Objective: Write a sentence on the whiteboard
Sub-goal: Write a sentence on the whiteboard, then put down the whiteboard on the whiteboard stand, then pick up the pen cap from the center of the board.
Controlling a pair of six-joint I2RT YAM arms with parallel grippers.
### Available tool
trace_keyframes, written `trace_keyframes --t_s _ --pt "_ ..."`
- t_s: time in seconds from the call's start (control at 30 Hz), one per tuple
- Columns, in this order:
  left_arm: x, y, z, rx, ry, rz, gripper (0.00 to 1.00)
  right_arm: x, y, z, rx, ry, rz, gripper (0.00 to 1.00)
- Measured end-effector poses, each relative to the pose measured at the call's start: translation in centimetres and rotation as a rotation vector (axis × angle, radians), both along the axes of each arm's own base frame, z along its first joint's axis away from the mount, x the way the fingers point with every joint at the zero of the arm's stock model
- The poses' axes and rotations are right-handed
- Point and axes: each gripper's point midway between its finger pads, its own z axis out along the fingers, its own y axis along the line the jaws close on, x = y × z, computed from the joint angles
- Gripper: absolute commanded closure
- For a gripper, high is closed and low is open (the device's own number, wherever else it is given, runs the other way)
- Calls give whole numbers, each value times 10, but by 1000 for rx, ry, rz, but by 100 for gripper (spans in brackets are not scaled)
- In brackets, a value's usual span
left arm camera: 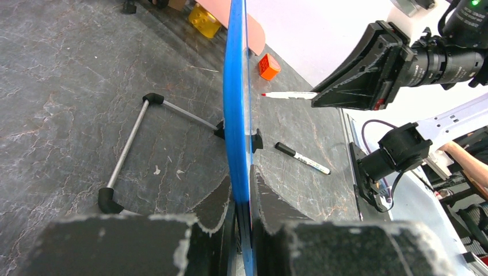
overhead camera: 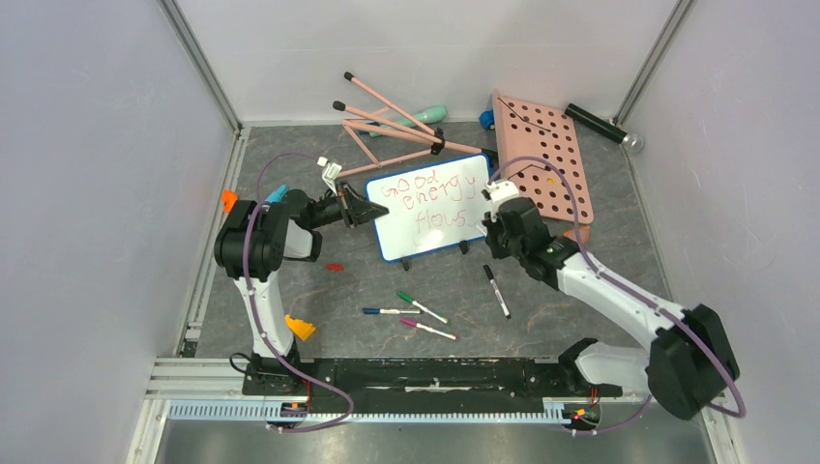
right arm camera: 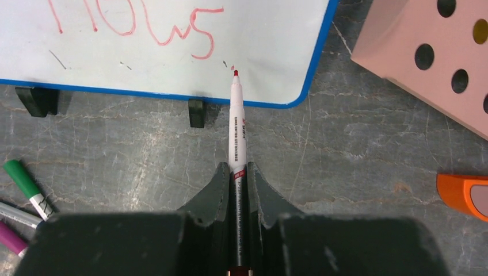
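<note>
The whiteboard (overhead camera: 447,224) stands tilted on its black feet, blue-rimmed, with the sentence (overhead camera: 425,198) in red letters on three lines. My left gripper (overhead camera: 372,215) is shut on the board's left edge; in the left wrist view the blue rim (left arm camera: 237,115) runs between its fingers (left arm camera: 218,201). My right gripper (right arm camera: 237,172) is shut on a red marker (right arm camera: 237,123). The marker's tip sits just past the last letter of the sentence (right arm camera: 138,23), near the whiteboard's (right arm camera: 270,46) lower right corner. From the left wrist, the marker (left arm camera: 288,95) shows a short gap to the board face.
A pink pegboard (overhead camera: 541,155) lies right of the board, pink sticks (overhead camera: 387,126) behind it. A black marker (overhead camera: 496,290) and three coloured markers (overhead camera: 416,314) lie in front. A red cap (overhead camera: 335,266), orange pieces (overhead camera: 300,329) and a black torch (overhead camera: 604,128) are around.
</note>
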Motion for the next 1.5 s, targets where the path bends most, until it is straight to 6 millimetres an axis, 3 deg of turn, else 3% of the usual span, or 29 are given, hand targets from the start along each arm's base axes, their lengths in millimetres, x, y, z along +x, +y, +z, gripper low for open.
trace_keyframes --t_s 0.17,0.2,0.23,0.27,0.57,0.67,0.83,1.03,1.33,1.5 --pt "1 1 -2 12 -31 7 52 -18 -10 4 30 -41 2 100" --pt "0 1 -3 14 -35 7 35 -20 -12 4 34 -43 3 100" --pt "0 1 -3 16 -39 6 4 -23 -12 3 40 -46 5 100" --pt "0 1 -4 21 -50 6 1 -24 -13 2 43 -47 5 100" --pt "-10 2 -11 34 -46 11 0 -31 -16 5 79 -80 -2 100" --pt "-16 4 -5 34 -55 38 0 -34 -18 7 93 -94 -6 100" --pt "-30 15 14 35 -109 177 0 -38 -22 18 124 -147 -16 100" --pt "-42 39 23 28 -115 406 0 -38 -26 35 154 -212 -36 100" --pt "-47 56 59 21 -111 512 0 -38 -31 50 175 -268 -57 100" --pt "-43 81 99 51 -27 700 0 -38 -35 61 196 -310 -72 100"
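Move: The left fingers hold the whiteboard's left edge, its middle about 10 cm to their right at much the same height; a red cap lies 10 cm back, 9 cm left and 12 cm down. From the right hand, holding the red marker, the whiteboard's middle is about 12 cm left, 6 cm ahead and 1 cm down; the black marker lies 10 cm straight back, 11 cm down, and the pink perforated board 17 cm ahead, 10 cm right, 7 cm down. Left opens wide off the whiteboard's edge, rising some 10 cm and leftward; right draws its marker back, then up. ##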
